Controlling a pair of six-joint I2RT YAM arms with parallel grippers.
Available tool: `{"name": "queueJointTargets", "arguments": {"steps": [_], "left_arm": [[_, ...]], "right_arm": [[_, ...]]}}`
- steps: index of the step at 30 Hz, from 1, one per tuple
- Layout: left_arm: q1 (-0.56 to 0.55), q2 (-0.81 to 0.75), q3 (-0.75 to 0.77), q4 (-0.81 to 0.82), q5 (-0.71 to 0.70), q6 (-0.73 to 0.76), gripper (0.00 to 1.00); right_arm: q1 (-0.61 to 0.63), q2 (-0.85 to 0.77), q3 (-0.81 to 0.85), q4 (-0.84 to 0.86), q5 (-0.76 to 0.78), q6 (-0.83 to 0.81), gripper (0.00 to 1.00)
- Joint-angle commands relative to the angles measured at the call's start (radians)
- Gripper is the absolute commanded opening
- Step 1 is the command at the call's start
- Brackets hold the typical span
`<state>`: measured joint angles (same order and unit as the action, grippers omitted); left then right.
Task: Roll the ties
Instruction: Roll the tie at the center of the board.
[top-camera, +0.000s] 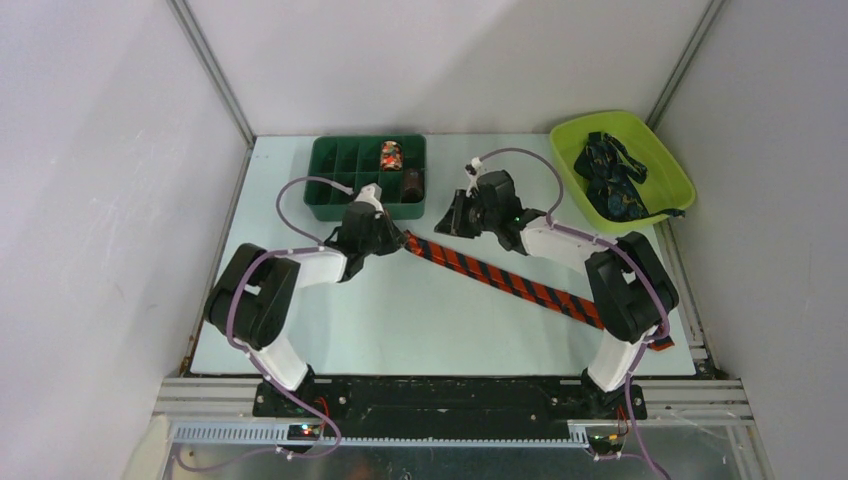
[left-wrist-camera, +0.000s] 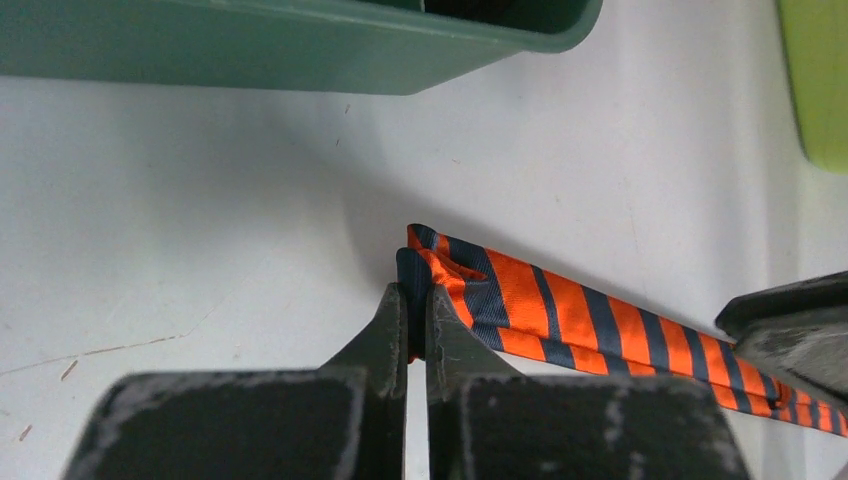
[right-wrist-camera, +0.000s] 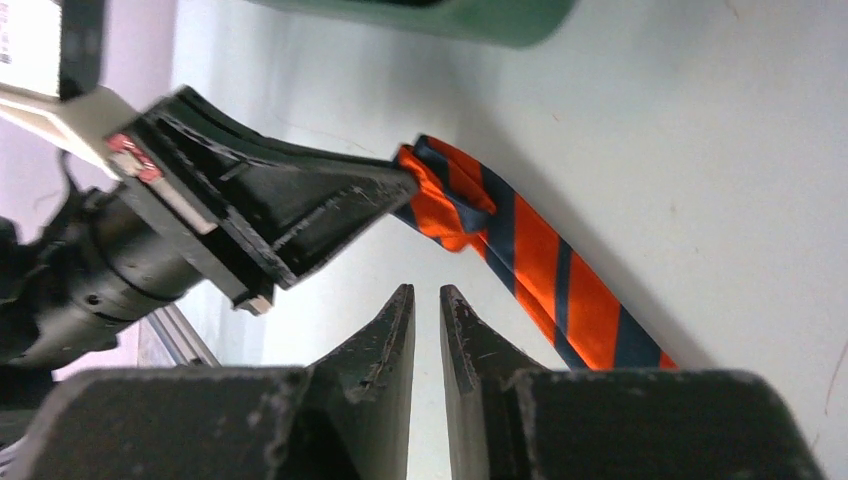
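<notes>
A red-orange tie with dark diagonal stripes (top-camera: 500, 277) lies as a flat strip across the table, from the middle to the front right. My left gripper (top-camera: 398, 240) is shut on its folded upper-left end (left-wrist-camera: 440, 265), with the fabric pinched between the fingertips (left-wrist-camera: 417, 290). My right gripper (top-camera: 452, 218) hovers just right of that end, its jaws nearly closed with a thin gap and nothing between them (right-wrist-camera: 427, 295). The tie (right-wrist-camera: 540, 260) passes in front of it, untouched. The tie's other end runs under the right arm.
A dark green divided tray (top-camera: 330, 205) stands just behind the left gripper, holding a small rolled tie (top-camera: 391, 156) and a dark roll (top-camera: 412, 184). A lime bin (top-camera: 660, 160) at the back right holds a heap of navy patterned ties (top-camera: 610, 180).
</notes>
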<state>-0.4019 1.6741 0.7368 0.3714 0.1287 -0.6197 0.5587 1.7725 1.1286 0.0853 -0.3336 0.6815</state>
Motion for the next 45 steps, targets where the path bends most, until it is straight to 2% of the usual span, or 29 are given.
{"name": "queueJointTargets", "arguments": {"steps": [1, 8, 18, 33, 45], "left_arm": [[-0.048, -0.048, 0.045, -0.043, -0.154, 0.044, 0.0], [-0.133, -0.072, 0.075, -0.118, -0.38, 0.113, 0.0], [-0.245, -0.051, 0.143, -0.183, -0.564, 0.185, 0.0], [-0.375, 0.067, 0.262, -0.274, -0.81, 0.318, 0.0], [-0.444, 0.159, 0.33, -0.295, -0.939, 0.406, 0.0]], "right_arm": [[-0.012, -0.031, -0.041, 0.017, 0.008, 0.004, 0.18], [-0.037, -0.057, -0.092, 0.024, 0.009, 0.003, 0.17], [-0.1, -0.168, -0.192, 0.013, 0.027, -0.008, 0.16], [-0.242, -0.393, -0.324, -0.052, 0.025, -0.042, 0.17], [-0.259, -0.409, -0.334, -0.055, 0.011, -0.042, 0.17]]}}
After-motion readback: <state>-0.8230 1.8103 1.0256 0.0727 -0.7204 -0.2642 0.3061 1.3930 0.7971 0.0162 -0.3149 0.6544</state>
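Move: The tie's folded end is already pinched in the left fingers; its flat strip runs back and right from there, its middle about 25 cm to the right, 11 cm back and 4 cm below. The green box stands some 15 cm ahead of the left hand and 7 cm to its left. From the empty right hand, the folded end lies about 8 cm left, 3 cm ahead and 8 cm lower; the lime bin is roughly 33 cm right, 18 cm ahead. The tie's folded end is turned in the left hand's kept pinch: that hand rolls some 45 degrees, its left side rising, while it shifts about 3 cm right along the strip, lifting a little and partly sinking again. The right hand, fingers still slightly open and empty, dips, then rises again as it draws off about 13 cm to the right, away from the folded end, turning slightly clockwise. ##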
